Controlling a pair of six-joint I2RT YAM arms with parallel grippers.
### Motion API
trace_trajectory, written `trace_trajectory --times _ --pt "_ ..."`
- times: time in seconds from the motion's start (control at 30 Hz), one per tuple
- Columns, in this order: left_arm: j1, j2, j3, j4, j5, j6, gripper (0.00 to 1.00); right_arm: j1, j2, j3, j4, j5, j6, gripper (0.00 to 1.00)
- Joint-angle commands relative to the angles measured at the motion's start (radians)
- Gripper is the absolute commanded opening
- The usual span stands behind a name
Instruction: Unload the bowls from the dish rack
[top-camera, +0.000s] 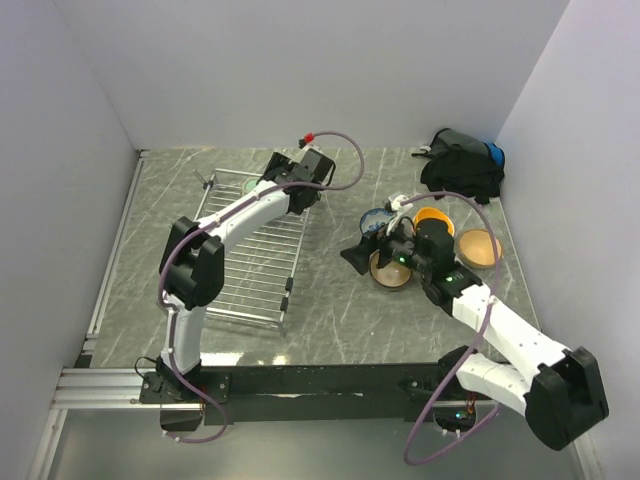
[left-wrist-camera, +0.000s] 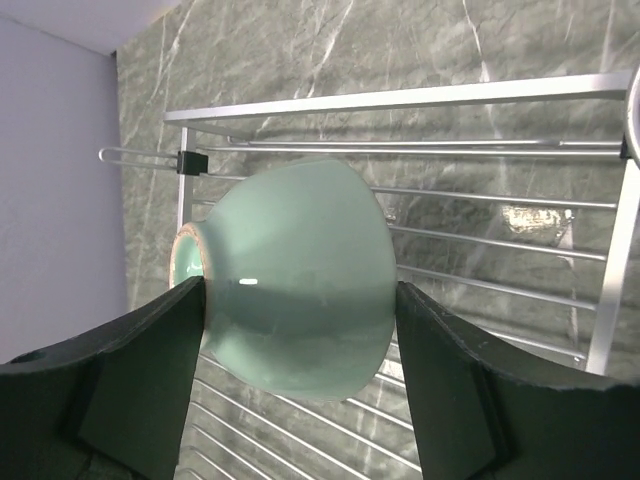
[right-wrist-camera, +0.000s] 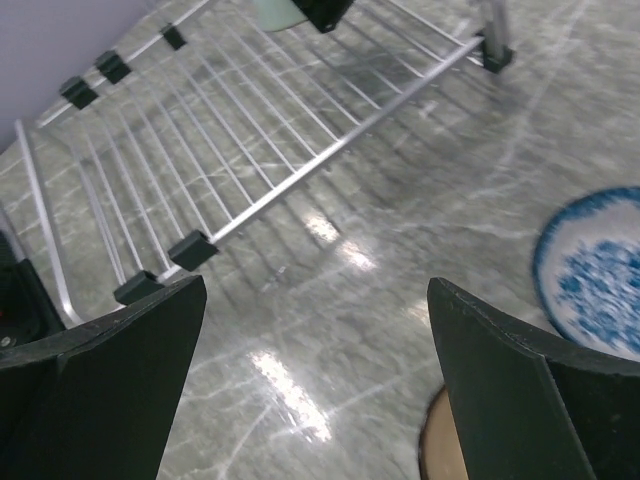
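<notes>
My left gripper (left-wrist-camera: 300, 325) is shut on a pale green bowl (left-wrist-camera: 290, 285), which lies on its side with its foot to the left, one finger against each flank. It hangs just above the far end of the silver wire dish rack (left-wrist-camera: 420, 98). From above, the left gripper (top-camera: 264, 184) and the green bowl (top-camera: 249, 185) sit at the far edge of the rack (top-camera: 255, 270), which holds no other bowl. My right gripper (right-wrist-camera: 315, 380) is open and empty over the bare table right of the rack, also seen from above as the right gripper (top-camera: 358, 256).
Right of the rack, bowls stand on the table: a white one with blue pattern (top-camera: 377, 219), a yellow-orange one (top-camera: 436, 217), a tan one (top-camera: 479, 248) and a brownish one (top-camera: 390, 273) under the right wrist. A black bag (top-camera: 462, 165) lies at the back right corner.
</notes>
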Motion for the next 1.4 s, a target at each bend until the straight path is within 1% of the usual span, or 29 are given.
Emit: trace_trajectory --times 0.0,0.13,0.2,0.33,0.4,0.57,0.7,0.9,1.03,1.27,1.37 --pt "0.019 -0.099 0.025 -0.033 0.036 -0.068 0.44 0.046 0.054 0.025 0.179 -0.042 0.037 1.00" --pt "0.037 -0.143 0.017 -0.056 0.096 -0.126 0.42 0.070 0.158 0.021 0.387 -0.091 0.100 1.00" --pt "0.045 -0.163 0.017 -0.060 0.116 -0.140 0.41 0.093 0.201 0.026 0.455 -0.091 0.143 1.00" --pt "0.047 -0.192 0.028 -0.077 0.150 -0.157 0.41 0.144 0.325 0.063 0.579 -0.050 0.163 1.00" --pt "0.047 -0.209 0.031 -0.083 0.165 -0.162 0.41 0.164 0.396 0.086 0.634 -0.056 0.187 1.00" --pt "0.047 -0.227 0.054 -0.102 0.199 -0.194 0.41 0.187 0.537 0.150 0.820 -0.059 0.232 1.00" --pt "0.048 -0.240 0.060 -0.109 0.219 -0.213 0.40 0.199 0.667 0.231 0.878 -0.062 0.244 1.00" --pt "0.047 -0.267 0.066 -0.103 0.263 -0.243 0.39 0.215 0.793 0.325 0.944 -0.007 0.296 1.00" --pt "0.047 -0.287 0.060 -0.091 0.315 -0.266 0.39 0.224 0.852 0.376 0.966 0.013 0.316 1.00" --pt "0.047 -0.330 0.043 -0.074 0.346 -0.301 0.38 0.233 0.912 0.445 0.970 0.008 0.327 1.00" --pt "0.047 -0.361 0.016 -0.045 0.381 -0.321 0.38 0.235 0.925 0.471 0.966 -0.013 0.322 0.96"
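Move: My left hand already holds the green bowl above the far end of the rack. The place it is bound for, my open right gripper, is about 24 cm to its right, 16 cm back and slightly higher; the rack's middle lies some 14 cm back, 5 left and 11 below. From my right hand, the green bowl is 16 cm ahead, 24 left and about 4 lower. On the table 14 cm below, the blue-patterned bowl sits 8 ahead and 5 right, the brown bowl 4 back and 8 right. I sweep my right hand, fingers staying wide open, about 19 cm left over the rack's right edge towards the green bowl, bending forward some 9 cm from midway and rolling its left side up. Meanwhile my left hand keeps its grip, raises the bowl about 8 cm, draws it back a little towards that hand, and rolls some 30 degrees, left side dropping. ##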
